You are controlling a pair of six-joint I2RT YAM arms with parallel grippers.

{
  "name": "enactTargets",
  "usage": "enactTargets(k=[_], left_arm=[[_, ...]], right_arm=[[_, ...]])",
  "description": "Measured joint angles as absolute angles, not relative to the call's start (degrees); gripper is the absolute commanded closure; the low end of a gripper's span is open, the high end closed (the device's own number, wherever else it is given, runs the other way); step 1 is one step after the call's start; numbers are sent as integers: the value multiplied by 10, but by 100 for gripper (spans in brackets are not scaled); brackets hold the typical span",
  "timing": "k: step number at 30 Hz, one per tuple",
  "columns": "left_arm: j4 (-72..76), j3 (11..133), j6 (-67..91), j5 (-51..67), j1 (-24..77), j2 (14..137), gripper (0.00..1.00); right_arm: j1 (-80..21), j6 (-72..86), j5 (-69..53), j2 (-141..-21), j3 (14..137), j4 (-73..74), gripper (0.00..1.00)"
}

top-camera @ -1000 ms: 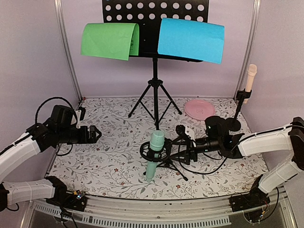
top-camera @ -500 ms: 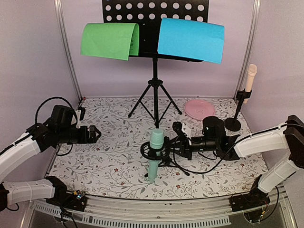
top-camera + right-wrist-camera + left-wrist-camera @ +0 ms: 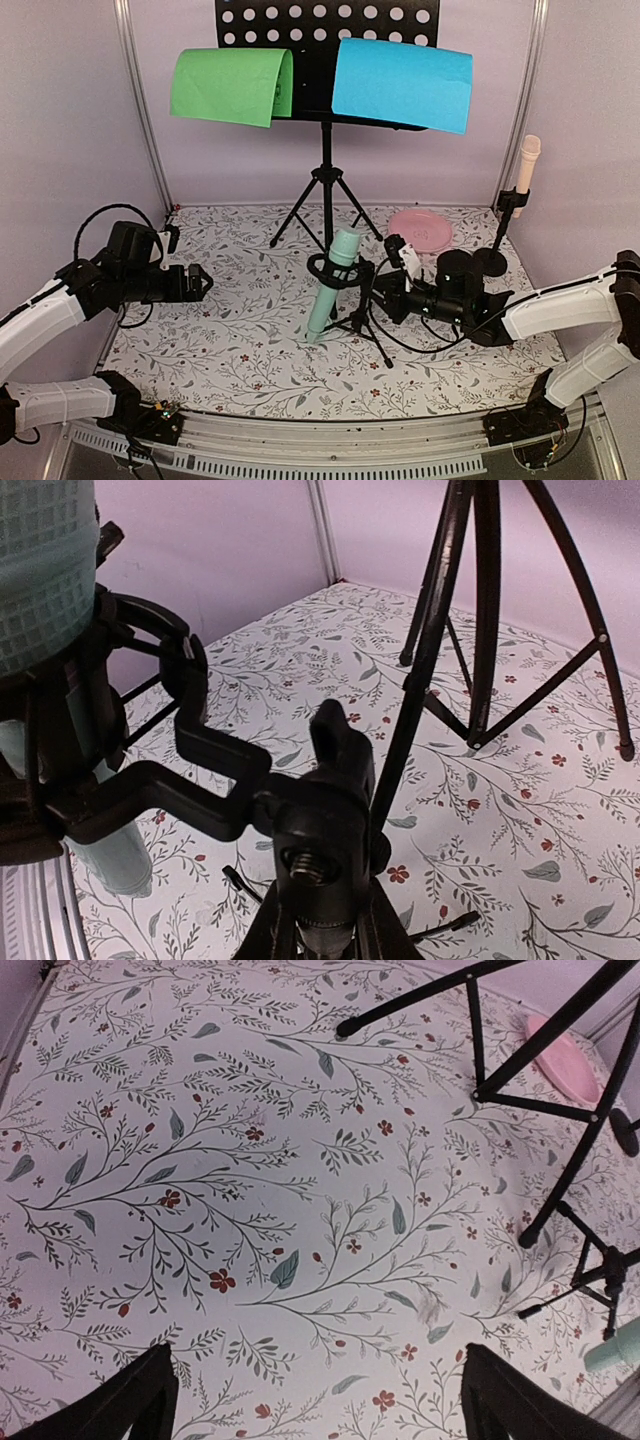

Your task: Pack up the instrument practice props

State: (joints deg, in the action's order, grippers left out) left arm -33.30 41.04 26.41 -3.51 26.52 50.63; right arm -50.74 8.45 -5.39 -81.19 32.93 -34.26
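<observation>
The black perforated music rack [image 3: 326, 30] stands on tripod legs [image 3: 530, 1100] at the back, with a green sheet [image 3: 230, 85] and a blue sheet [image 3: 402, 82] draped over it. My right gripper [image 3: 385, 297] is shut on the joint of a small black mic support [image 3: 320, 820], whose ring holds the mint microphone [image 3: 335, 280] tilted. The pink microphone [image 3: 526, 165] stands in its own support [image 3: 492, 262] at the far right. My left gripper [image 3: 318, 1380] hovers open over bare tabletop on the left, holding nothing.
A round pink plate [image 3: 420, 228] lies at the back right, near the pink microphone's base. The music rack's tripod legs [image 3: 480, 610] spread just behind the held support. Frame posts and lilac walls close the sides and back.
My right gripper has shut on the mic support. The support and the mint microphone have moved toward the back and the microphone leans more. The left arm has not moved.
</observation>
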Motion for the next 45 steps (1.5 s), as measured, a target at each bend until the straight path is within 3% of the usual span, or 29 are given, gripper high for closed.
enactTargets(k=[4, 7, 15, 22, 26, 28, 36, 39, 45], left_arm=[[-333, 410, 264, -35, 265, 506, 1], [-333, 410, 264, -36, 265, 506, 1], [-333, 410, 264, -42, 265, 498, 1], [-333, 410, 264, -50, 266, 487, 1], [-333, 410, 264, -54, 266, 484, 1], [-333, 410, 264, -55, 266, 485, 1], [-333, 410, 264, -54, 266, 495, 1], [-333, 410, 264, -54, 266, 495, 1], [-333, 410, 264, -54, 266, 495, 1]], right_arm=[[-529, 104, 22, -810, 331, -334, 94], [-539, 115, 61, -810, 348, -304, 99], [-556, 112, 175, -790, 354, -241, 95], [-556, 102, 247, -705, 294, -199, 95], [-556, 107, 295, -655, 252, -192, 90], [-556, 114, 304, -651, 246, -193, 83], [-558, 140, 310, -647, 246, -170, 26], [-558, 126, 295, -617, 245, -141, 1], [-530, 68, 123, -513, 231, -103, 1]])
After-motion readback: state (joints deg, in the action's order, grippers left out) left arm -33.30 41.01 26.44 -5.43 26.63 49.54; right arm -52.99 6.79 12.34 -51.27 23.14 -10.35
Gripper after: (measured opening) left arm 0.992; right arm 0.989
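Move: The right hand already grips the small black stand's clamp post; clear table for it lies about 11 cm to the hand's right, 1 cm ahead and 15 cm down. The green microphone hangs about 8 cm to the hand's left, level fore and aft. On the table, the music stand's front foot is some 8 cm left and 2 cm ahead, the pink plate about 30 cm ahead and 14 cm right. That clear spot lies roughly 46 cm to the left hand's right, 1 cm ahead and 15 cm below. Rightward, away from the music stand's front foot, the right hand takes the gripped small stand some 11 cm, turning it clockwise about 30 degrees and sinking slightly. There the fingers open wide and let go of the post, and the hand draws back and up a few centimetres, swinging part of the way back counter-clockwise. ##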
